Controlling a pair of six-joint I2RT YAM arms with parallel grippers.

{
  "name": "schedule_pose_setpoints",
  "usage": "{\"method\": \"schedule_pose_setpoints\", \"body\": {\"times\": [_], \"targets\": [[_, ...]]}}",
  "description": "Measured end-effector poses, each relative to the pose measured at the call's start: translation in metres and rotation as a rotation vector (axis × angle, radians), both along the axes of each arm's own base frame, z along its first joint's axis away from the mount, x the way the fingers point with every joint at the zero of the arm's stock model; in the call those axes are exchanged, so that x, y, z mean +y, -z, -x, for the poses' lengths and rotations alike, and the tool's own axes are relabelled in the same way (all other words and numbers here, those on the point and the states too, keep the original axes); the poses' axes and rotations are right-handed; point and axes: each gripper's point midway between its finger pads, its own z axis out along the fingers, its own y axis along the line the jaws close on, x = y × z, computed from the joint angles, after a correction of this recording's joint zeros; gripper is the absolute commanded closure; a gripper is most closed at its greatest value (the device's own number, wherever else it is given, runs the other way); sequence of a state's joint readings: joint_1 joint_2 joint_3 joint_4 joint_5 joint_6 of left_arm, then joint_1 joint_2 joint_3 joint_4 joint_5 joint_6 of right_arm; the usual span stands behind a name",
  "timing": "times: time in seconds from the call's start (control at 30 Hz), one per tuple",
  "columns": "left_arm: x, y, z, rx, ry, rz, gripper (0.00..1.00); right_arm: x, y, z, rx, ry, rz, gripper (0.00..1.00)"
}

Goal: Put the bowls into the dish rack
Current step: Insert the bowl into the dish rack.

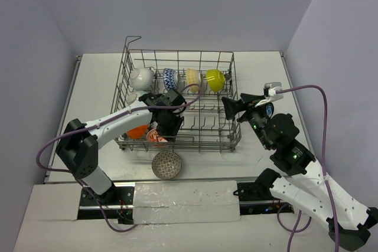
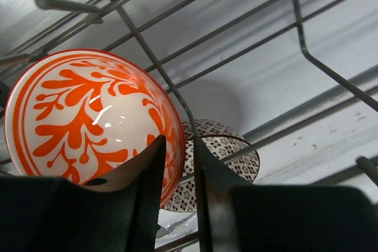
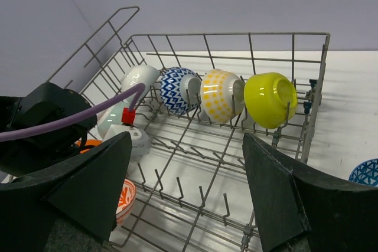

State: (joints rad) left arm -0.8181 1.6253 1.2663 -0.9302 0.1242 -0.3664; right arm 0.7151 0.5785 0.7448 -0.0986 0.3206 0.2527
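In the grey wire dish rack (image 1: 189,52), a white (image 1: 140,78), a blue-white (image 1: 170,78), a pale yellow (image 1: 194,79) and a lime bowl (image 1: 215,79) stand along the back row. At the front left are an orange bowl (image 1: 137,132) and a red-white bowl (image 2: 88,116). My left gripper (image 2: 178,143) straddles the red-white bowl's rim with narrow jaws, and a sliver of gap shows beside the right finger (image 2: 212,175). My right gripper (image 3: 186,140) hangs open and empty over the rack's right end. A grey patterned bowl (image 1: 167,164) lies on the table before the rack.
A dark-blue patterned bowl (image 3: 366,173) sits on the table right of the rack, under my right arm. Rows of upright tines (image 3: 195,196) fill the rack's middle and front. Purple cables trail from both arms. Walls close in the table's back and sides.
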Motion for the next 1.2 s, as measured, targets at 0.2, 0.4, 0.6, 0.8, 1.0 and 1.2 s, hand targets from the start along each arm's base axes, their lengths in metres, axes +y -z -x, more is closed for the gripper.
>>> {"method": "schedule_pose_setpoints", "body": {"times": [0.2,0.4,0.6,0.8,1.0,1.2], "targets": [[0.008,0.006,0.0,0.0,-0.022,-0.052,0.8,0.0,0.0,0.0,0.0,0.0,0.0,0.17],[0.01,0.007,-0.002,-0.015,-0.027,-0.073,0.86,0.0,0.0,0.0,-0.001,0.0,-0.001,0.17],[0.011,0.004,-0.006,-0.035,-0.034,-0.088,1.0,0.0,0.0,0.0,-0.001,0.0,-0.001,0.17],[0.009,-0.003,-0.008,-0.042,-0.045,-0.08,1.0,0.0,0.0,0.0,-0.001,0.0,-0.001,0.17],[0.002,-0.02,-0.013,-0.081,-0.073,-0.028,1.0,0.0,0.0,0.0,0.001,0.001,0.0,0.17],[-0.011,-0.068,-0.024,-0.186,-0.097,0.109,1.0,0.001,0.002,-0.002,0.006,0.003,0.005,0.17]]}}
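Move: The orange-and-white patterned bowl sits in the near-left part of the dish rack, its rim at my left fingertips and its middle about 4 cm to my left, 2 cm ahead and 2 cm lower. The solid orange bowl is about 12 cm left and 3 cm ahead of my left hand. The brown patterned bowl stands outside the rack, 10 cm back, 1 cm left and some 7 cm down. From my idle right hand the patterned bowl is roughly 27 cm left, 4 cm back and 25 cm below. I shut my left fingers on the rim of the orange-and-white bowl, edging about 1 cm to the left and slightly down as they pinch it. Once the grip is closed, I draw the hand up out of the rack, slowly and then faster, to about 6 cm above where it began and 2 cm farther forward, my fingertips tilting forward some 10 degrees. ##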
